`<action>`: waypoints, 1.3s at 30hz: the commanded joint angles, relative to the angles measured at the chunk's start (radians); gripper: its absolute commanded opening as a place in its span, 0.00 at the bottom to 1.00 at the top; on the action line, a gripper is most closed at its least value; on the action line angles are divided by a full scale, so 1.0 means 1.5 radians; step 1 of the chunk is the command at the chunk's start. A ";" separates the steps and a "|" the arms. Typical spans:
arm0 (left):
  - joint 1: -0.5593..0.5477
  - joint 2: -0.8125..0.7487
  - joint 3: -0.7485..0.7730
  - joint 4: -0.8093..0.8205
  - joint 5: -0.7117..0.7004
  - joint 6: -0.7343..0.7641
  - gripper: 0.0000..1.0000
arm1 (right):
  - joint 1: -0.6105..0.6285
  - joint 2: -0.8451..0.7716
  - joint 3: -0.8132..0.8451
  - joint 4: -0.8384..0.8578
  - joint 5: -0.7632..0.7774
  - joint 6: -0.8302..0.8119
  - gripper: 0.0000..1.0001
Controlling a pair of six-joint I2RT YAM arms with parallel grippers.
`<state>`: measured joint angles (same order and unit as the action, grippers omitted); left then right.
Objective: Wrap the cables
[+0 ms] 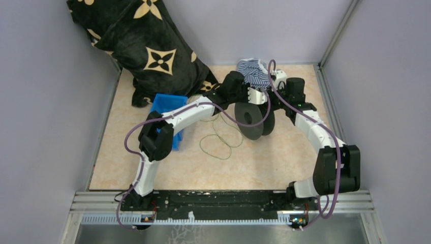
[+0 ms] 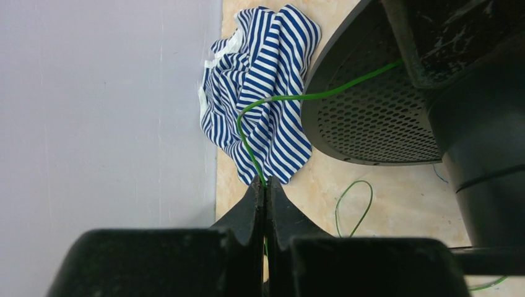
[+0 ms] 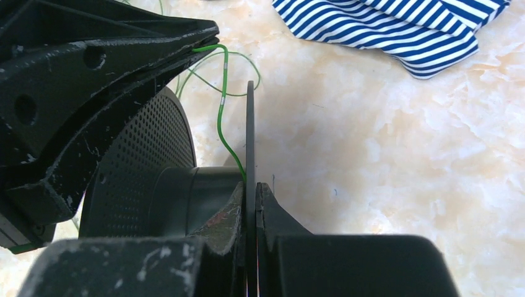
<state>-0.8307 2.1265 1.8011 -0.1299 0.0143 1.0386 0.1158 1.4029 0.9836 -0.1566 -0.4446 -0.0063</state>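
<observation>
The cable point(image 2: 247, 139) is a thin green wire. My left gripper point(image 2: 265, 185) is shut on it, and from the tips it arcs up across a striped cloth to the black spool point(image 2: 371, 111). The rest of the cable point(image 1: 221, 145) lies in loose loops on the table, left of the spool point(image 1: 252, 120). My right gripper point(image 3: 251, 193) is shut on the spool's thin outer flange point(image 3: 250, 136). In the right wrist view the left gripper point(image 3: 207, 42) hangs over the spool's core, and the cable point(image 3: 221, 117) drops from it to my right gripper's tips at the flange. Both grippers, left point(image 1: 260, 99) and right point(image 1: 274, 104), meet at the spool's top.
A blue-and-white striped cloth point(image 1: 252, 71) lies just behind the spool near the back wall. A blue bin point(image 1: 170, 104) sits under the left forearm. A black floral-patterned fabric point(image 1: 142, 46) fills the back left corner. Walls close in the table on three sides.
</observation>
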 commanded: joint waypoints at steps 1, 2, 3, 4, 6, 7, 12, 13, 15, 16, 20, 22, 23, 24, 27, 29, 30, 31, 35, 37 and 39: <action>0.001 0.000 -0.001 0.024 -0.003 -0.027 0.00 | 0.004 -0.040 0.023 0.033 0.031 0.001 0.00; 0.002 -0.001 -0.001 0.024 -0.002 -0.031 0.00 | 0.005 -0.043 0.024 0.032 0.035 0.000 0.00; 0.003 -0.001 -0.001 0.024 -0.001 -0.036 0.00 | 0.004 -0.046 0.025 0.030 0.040 -0.001 0.00; 0.003 -0.001 -0.001 0.024 -0.001 -0.040 0.00 | 0.004 -0.048 0.026 0.029 0.044 -0.002 0.00; 0.003 -0.002 -0.002 0.025 -0.002 -0.052 0.01 | 0.004 -0.054 0.028 0.025 0.050 -0.001 0.00; 0.004 -0.002 -0.002 0.025 -0.004 -0.061 0.02 | 0.004 -0.057 0.029 0.024 0.054 -0.001 0.00; 0.004 -0.008 -0.003 0.025 -0.005 -0.114 0.14 | 0.005 -0.068 0.031 0.011 0.059 -0.002 0.00; 0.004 -0.009 -0.003 0.026 -0.005 -0.123 0.18 | 0.004 -0.070 0.033 0.009 0.057 -0.002 0.00; 0.004 -0.009 0.000 0.026 -0.009 -0.134 0.25 | 0.005 -0.074 0.036 0.001 0.054 -0.006 0.00; 0.004 -0.009 0.001 0.026 -0.012 -0.136 0.28 | 0.004 -0.076 0.039 -0.004 0.054 -0.009 0.00; 0.006 -0.019 -0.001 0.027 -0.026 -0.142 0.42 | 0.004 -0.088 0.048 -0.024 0.062 -0.028 0.00; 0.009 -0.027 -0.006 0.024 -0.028 -0.146 0.47 | 0.004 -0.095 0.052 -0.033 0.067 -0.038 0.00; 0.013 -0.031 -0.009 0.020 -0.028 -0.146 0.49 | 0.004 -0.098 0.054 -0.042 0.070 -0.043 0.00; 0.016 -0.036 -0.012 0.017 -0.029 -0.147 0.51 | 0.004 -0.100 0.058 -0.050 0.075 -0.047 0.00; 0.031 -0.058 -0.029 0.009 -0.025 -0.155 0.55 | 0.003 -0.103 0.081 -0.085 0.091 -0.067 0.00; 0.043 -0.077 -0.043 0.000 -0.020 -0.167 0.59 | 0.004 -0.104 0.101 -0.110 0.100 -0.080 0.00; 0.050 -0.083 -0.048 -0.006 -0.015 -0.174 0.61 | 0.004 -0.105 0.111 -0.123 0.102 -0.086 0.00; 0.058 -0.092 -0.053 -0.015 -0.003 -0.184 0.62 | 0.004 -0.107 0.120 -0.135 0.105 -0.092 0.00; 0.087 -0.125 -0.091 -0.051 0.065 -0.243 0.73 | 0.003 -0.122 0.165 -0.169 0.122 -0.108 0.00; 0.093 -0.139 -0.119 -0.056 0.090 -0.264 0.79 | 0.002 -0.127 0.190 -0.191 0.126 -0.112 0.00; 0.098 -0.157 -0.152 -0.054 0.118 -0.282 0.83 | 0.000 -0.131 0.217 -0.211 0.124 -0.113 0.00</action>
<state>-0.6945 1.9537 1.6459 -0.1764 0.0761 0.7063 0.1158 1.2736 1.1828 -0.4641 -0.2653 -0.1581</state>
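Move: My right hand already pinches the spool's right flange at its rim; the spool's middle is about 6 cm back, 3 cm left and 7 cm below that hand. From my left hand, shut on the cable, the spool is some 10 cm back and 9 cm below. The cable's loose loop lies roughly 21 cm back, 14 cm left and 17 cm below the left hand, and the striped cloth 8 cm ahead and 16 cm below it. I open my left hand almost in place to let go of the cable, then draw it off to the left by about 8 cm, away from the spool, rolling some 20 degrees as the fingers spread wide. My right hand keeps its pinch on the flange, with the cable trapped beside it, eases right and then lifts the spool about 7 cm, tilting slightly. ##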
